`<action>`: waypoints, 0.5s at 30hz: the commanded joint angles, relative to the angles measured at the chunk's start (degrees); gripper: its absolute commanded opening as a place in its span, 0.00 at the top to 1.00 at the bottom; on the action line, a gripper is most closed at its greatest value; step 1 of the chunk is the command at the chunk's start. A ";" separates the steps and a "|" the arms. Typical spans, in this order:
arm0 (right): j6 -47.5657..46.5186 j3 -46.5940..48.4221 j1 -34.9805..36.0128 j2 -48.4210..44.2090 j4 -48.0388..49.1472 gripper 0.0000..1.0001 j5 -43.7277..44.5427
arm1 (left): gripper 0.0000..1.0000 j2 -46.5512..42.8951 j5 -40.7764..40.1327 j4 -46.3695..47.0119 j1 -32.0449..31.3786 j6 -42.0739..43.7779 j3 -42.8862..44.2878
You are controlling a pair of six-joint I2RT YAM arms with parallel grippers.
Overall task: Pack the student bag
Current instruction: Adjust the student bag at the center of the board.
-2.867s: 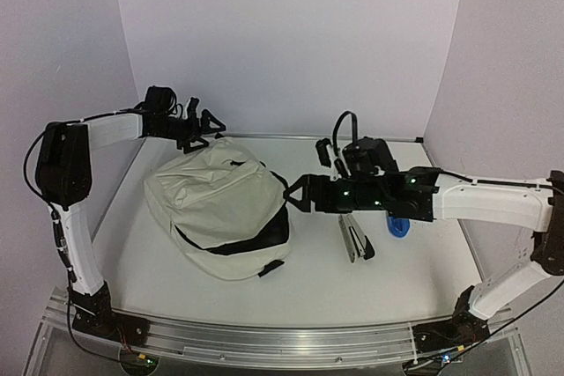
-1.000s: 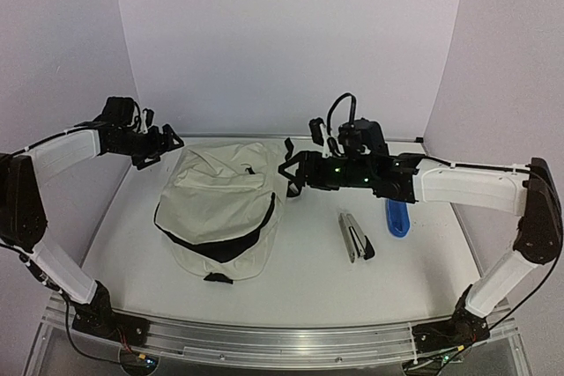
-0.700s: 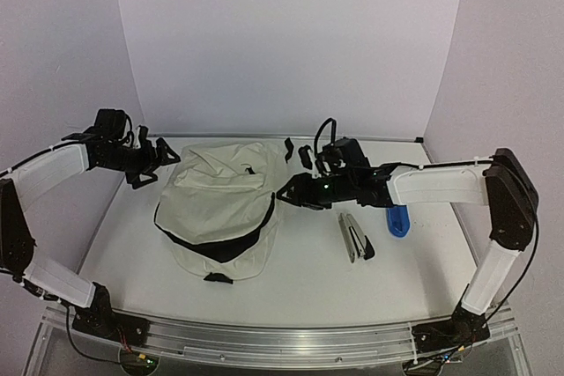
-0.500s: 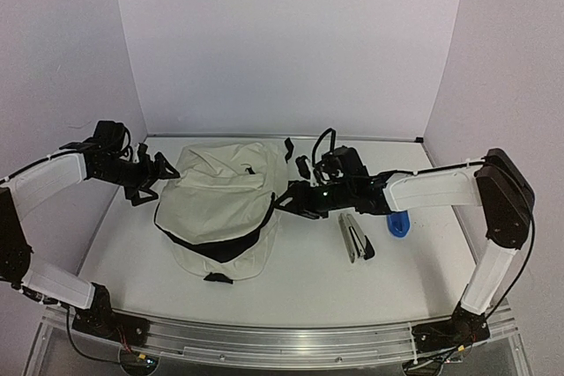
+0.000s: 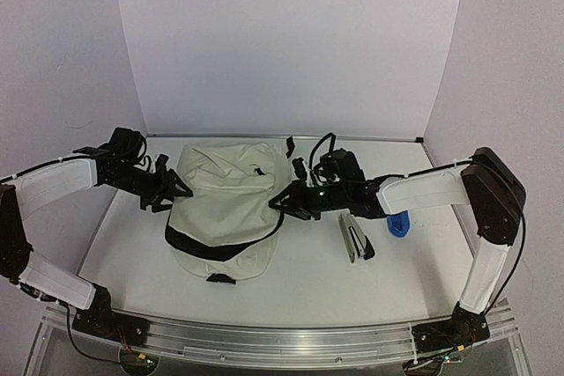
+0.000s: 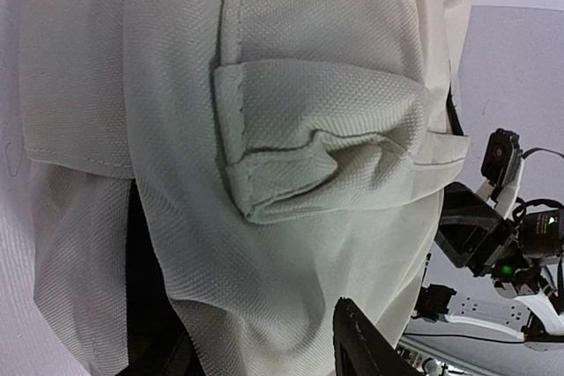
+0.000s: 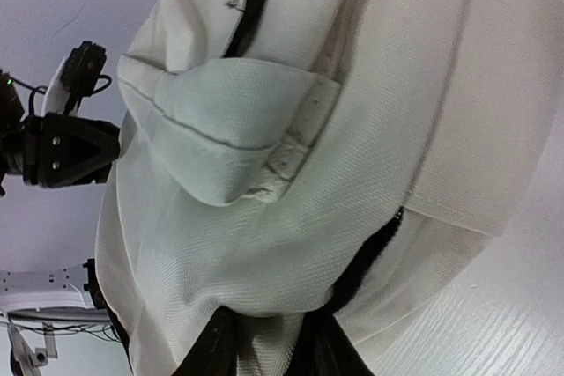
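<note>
The student bag (image 5: pixel 225 204), cream fabric with black trim, lies flat on the left half of the table. My left gripper (image 5: pixel 173 189) is pressed against its left side. In the left wrist view the bag (image 6: pixel 291 129) fills the frame, and a fold of its fabric sits between my left gripper's (image 6: pixel 264 360) fingers. My right gripper (image 5: pixel 280 202) is at the bag's right edge. In the right wrist view the bag's (image 7: pixel 291 156) cream cloth is pinched between the right gripper's (image 7: pixel 273 351) black fingers, beside a dark zipper gap.
A black and silver stapler (image 5: pixel 356 237) lies right of the bag, under the right forearm. A blue object (image 5: pixel 397 221) sits further right. A black strap end (image 5: pixel 289 144) pokes out behind the bag. White walls close in the back and sides.
Both arms came down to the bag's sides. The left gripper moved toward the table's front onto the left edge and narrowed on the fabric; the right gripper narrowed on the right edge. The bag shifted slightly right.
</note>
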 commanded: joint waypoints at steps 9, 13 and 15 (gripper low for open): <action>-1.93 0.03 -9.04 -1.15 2.06 1.00 5.25 | 0.31 -0.44 -2.49 2.62 -6.34 -0.12 6.51; -6.64 5.95 -12.26 1.59 -1.21 1.00 4.48 | 0.15 -4.22 -6.69 -2.01 -6.41 2.07 9.19; -7.98 8.03 -14.06 2.75 -2.36 1.00 5.18 | 0.10 -5.28 -10.02 -4.82 -6.35 2.65 9.81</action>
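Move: The right hand's half-open fingers are already at the student bag's right edge; the bag's middle is about 12 cm to its left, level fore-and-aft and some 4 cm below. From that hand the stapler lies roughly 22 cm right and 6 cm back, and the bag's near black strap 14 cm left and 16 cm back, both about 8 cm lower. For the left hand, at the other edge, the bag's middle is about 10 cm right, 3 cm back, 4 cm lower. Forward and to the right goes the right hand, about 7 cm out and 5 cm across, once its fingers have shut on the cloth at the bag's right edge; it drags the bag by that pinch towards the middle of the board. The left hand nudges about 3 cm right against the left edge, dipping slightly, then opens wide and rises some 4 cm, coming free. ##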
